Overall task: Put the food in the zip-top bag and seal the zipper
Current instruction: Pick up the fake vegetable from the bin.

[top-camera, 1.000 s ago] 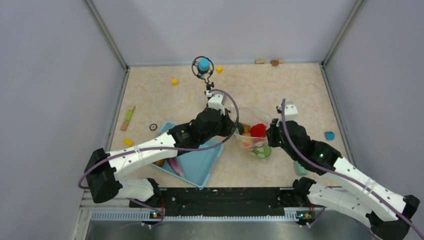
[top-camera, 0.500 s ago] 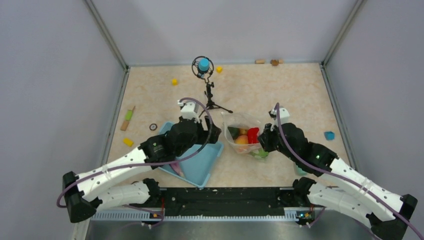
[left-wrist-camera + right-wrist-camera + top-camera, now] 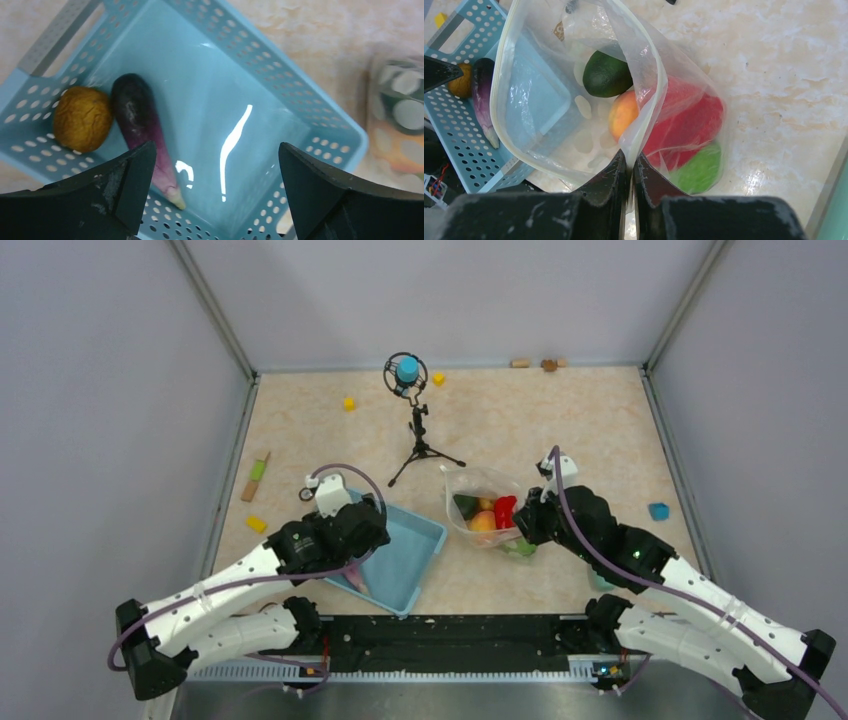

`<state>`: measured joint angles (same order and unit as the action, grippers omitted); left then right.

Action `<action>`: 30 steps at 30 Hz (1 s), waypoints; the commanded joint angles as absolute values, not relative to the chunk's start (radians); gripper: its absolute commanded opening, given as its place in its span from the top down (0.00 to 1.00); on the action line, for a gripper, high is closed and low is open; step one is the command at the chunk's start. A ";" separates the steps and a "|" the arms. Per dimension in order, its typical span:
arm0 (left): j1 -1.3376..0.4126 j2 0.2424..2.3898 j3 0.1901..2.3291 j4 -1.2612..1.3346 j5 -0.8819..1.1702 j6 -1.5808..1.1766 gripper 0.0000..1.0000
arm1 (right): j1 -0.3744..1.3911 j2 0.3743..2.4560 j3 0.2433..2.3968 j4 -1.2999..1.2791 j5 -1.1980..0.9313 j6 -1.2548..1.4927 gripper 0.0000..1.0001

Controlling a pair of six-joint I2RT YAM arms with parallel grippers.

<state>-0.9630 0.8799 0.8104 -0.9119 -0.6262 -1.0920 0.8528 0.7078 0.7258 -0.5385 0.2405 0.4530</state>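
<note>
The clear dotted zip-top bag [image 3: 478, 502] lies mid-table with its mouth held open; its pale zipper [image 3: 499, 75] rims the mouth. Inside it are a dark green piece [image 3: 606, 75], an orange piece [image 3: 622, 115], a red pepper [image 3: 689, 122] and a bright green fruit [image 3: 699, 170]. My right gripper [image 3: 630, 161] is shut on the bag's near edge [image 3: 644, 115]. My left gripper [image 3: 215, 160] is open and empty above the light blue basket [image 3: 280, 65]. That basket holds a brown piece [image 3: 82, 119] and a purple eggplant [image 3: 142, 127].
A microphone on a black tripod [image 3: 412, 410] stands behind the bag. Small yellow cubes [image 3: 349, 403], a green-and-orange stick [image 3: 256, 476], a blue block [image 3: 658, 511] and brown bits [image 3: 548, 365] lie around the table. Grey walls close in three sides.
My left arm has drawn back from beside the bag to the left and now hangs over the basket. The bag has settled slightly lower with its mouth open. My right gripper has kept its grip.
</note>
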 commanded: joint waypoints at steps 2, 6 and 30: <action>-0.897 0.897 0.748 -0.969 -0.641 -1.171 0.03 | 0.846 0.697 0.723 -0.495 0.225 0.441 0.92; -0.789 0.893 0.666 -0.848 -0.553 -1.097 0.05 | 0.846 0.699 0.723 -0.495 0.225 0.440 0.91; -0.631 1.027 0.524 -0.595 -0.413 -1.025 0.43 | 0.847 0.707 0.713 -0.490 0.240 0.439 0.90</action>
<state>-0.6361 1.0023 0.5270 -0.6651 -0.4442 -1.0447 0.8528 0.7158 0.7136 -0.5175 0.2268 0.4515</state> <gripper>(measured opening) 0.617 0.096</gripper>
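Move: The eggplant lies in the bin, its middle about 13 cm below the left hand, some 4 cm to its left and 2 cm back, its dark end pointing outward. The brown fruit sits roughly 11 cm to that hand's left, level with it fore and aft and 13 cm down; the bin's middle is about 2 cm right, 1 cm ahead and 14 cm below. From the right hand the eggplant is around 33 cm left, 5 cm back and 17 cm down. Down into the bin goes the left hand, sinking about 11 cm while shifting some 5 cm left to come over the dark half of the eggplant. It tips further down and turns counter-clockwise, each a good 10 degrees, and from midway narrows its wide-open fingers by about a third so they stand either side of the eggplant. The right hand stays put, keeping its pinch on the bag's rim. ##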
